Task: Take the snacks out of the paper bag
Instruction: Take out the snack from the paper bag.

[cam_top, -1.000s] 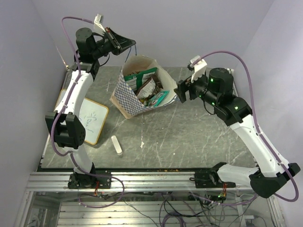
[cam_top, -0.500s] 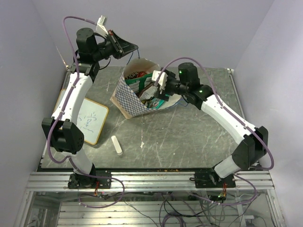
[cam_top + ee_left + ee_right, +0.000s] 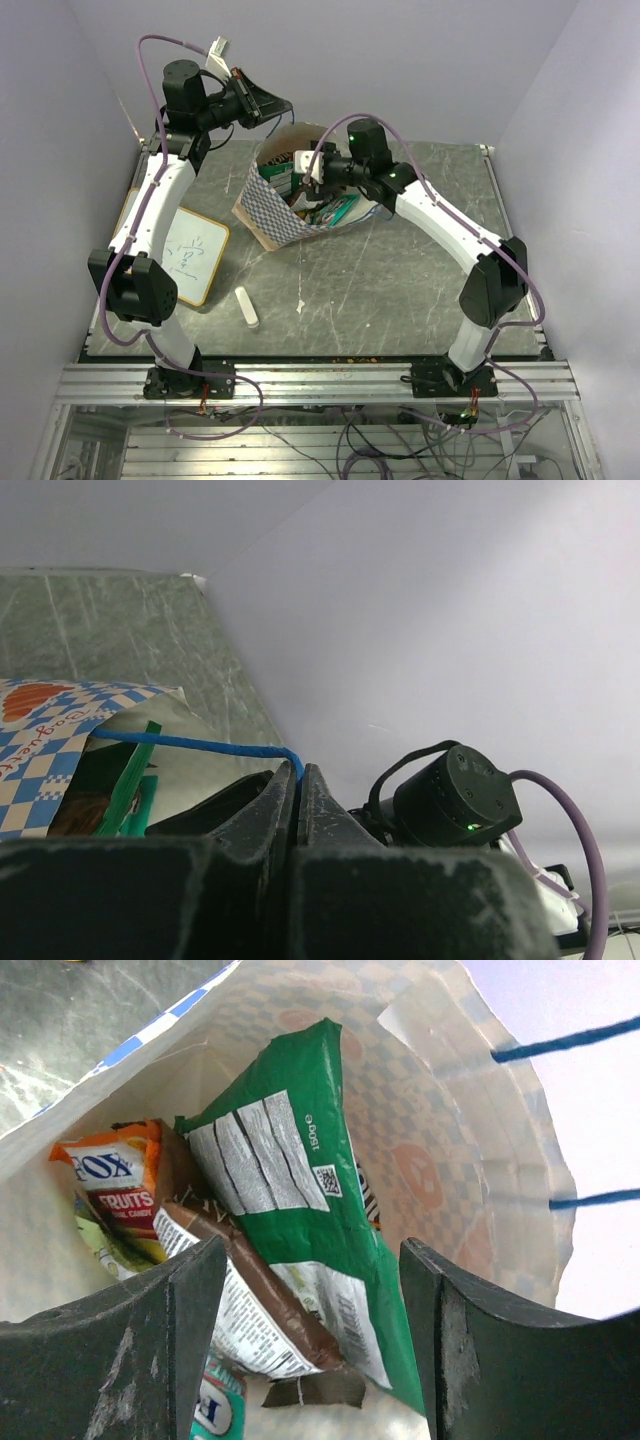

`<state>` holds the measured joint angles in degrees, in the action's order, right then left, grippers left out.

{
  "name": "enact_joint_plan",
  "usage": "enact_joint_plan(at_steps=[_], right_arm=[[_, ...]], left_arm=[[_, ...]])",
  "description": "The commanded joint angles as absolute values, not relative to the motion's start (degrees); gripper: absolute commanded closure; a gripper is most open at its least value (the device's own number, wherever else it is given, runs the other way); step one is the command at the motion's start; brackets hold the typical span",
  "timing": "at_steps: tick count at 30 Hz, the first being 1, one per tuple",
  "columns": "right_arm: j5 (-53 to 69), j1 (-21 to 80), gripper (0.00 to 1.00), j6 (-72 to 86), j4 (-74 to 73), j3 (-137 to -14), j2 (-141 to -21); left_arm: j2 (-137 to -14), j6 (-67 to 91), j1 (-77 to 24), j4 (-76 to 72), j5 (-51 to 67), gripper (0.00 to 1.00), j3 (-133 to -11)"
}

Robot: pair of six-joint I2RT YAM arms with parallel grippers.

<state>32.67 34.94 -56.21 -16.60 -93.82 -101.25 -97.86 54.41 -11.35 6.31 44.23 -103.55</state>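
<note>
The paper bag (image 3: pixel 268 208) leans open on the table, its chequered side toward me. High above its rim, my left gripper (image 3: pixel 282 101) (image 3: pixel 298 769) is shut on its blue cord handle (image 3: pixel 190 743). My right gripper (image 3: pixel 304 180) (image 3: pixel 312 1260) is open at the bag's mouth and touches nothing. Between its fingers I look down on the snacks. A brown packet lies over the edge of a green one. An orange candy packet (image 3: pixel 110 1175) is to the left and a teal one (image 3: pixel 215 1405) at the bottom. The bag's inner wall (image 3: pixel 440 1160) surrounds them.
A wood-framed whiteboard (image 3: pixel 195 255) lies left of the bag. A small white cylinder (image 3: pixel 246 307) sits on the table in front of it. The back wall stands close behind the bag, and the right arm (image 3: pixel 455 795) reaches across from the right.
My right arm has swung left from beside the bag to its mouth, and its jaws have narrowed a little. The left gripper has kept hold of the handle, almost still.
</note>
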Motion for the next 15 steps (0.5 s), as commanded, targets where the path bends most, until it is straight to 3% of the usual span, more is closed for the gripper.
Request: enact_joint_plan(at_steps=[1, 11, 15], right_arm=[[33.45, 35.74, 0.30, -58.93, -15.19, -96.46, -103.96], [31.29, 35.79, 0.30, -60.08, -12.62, -100.43, -110.56], [30.90, 35.51, 0.41, -61.52, -11.86, -99.10, -110.11]], left_arm=[[-95.22, 54.49, -11.60, 4.23, 47.49, 0.93, -105.01], [-94.84, 53.23, -11.64, 6.69, 48.08, 0.93, -106.07], [-94.25, 52.87, -11.95, 6.97, 47.73, 0.93, -104.90]])
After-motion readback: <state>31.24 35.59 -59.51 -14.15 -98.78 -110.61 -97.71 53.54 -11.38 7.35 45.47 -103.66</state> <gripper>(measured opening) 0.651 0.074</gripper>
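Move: Inside the paper bag, the green snack pack lies about 6 cm left of the open right hand, 4 cm farther out and 6 cm below. The brown pack is about 2 cm left and 1 cm ahead of that hand, the teal pack 6 cm right and 3 cm back, both some 8 cm below. From the left hand, the green pack is about 12 cm back, 1 cm left and 20 cm below. Reaching deeper into the paper bag, the right hand sinks, pushes forward and drifts left about 5 cm in all towards the green pack, its wrist hardly turning. Its fingers stay open and come to either side of the green pack's near end without closing on it. The left hand keeps its shut grip on the blue handle, holding the bag's mouth up. ##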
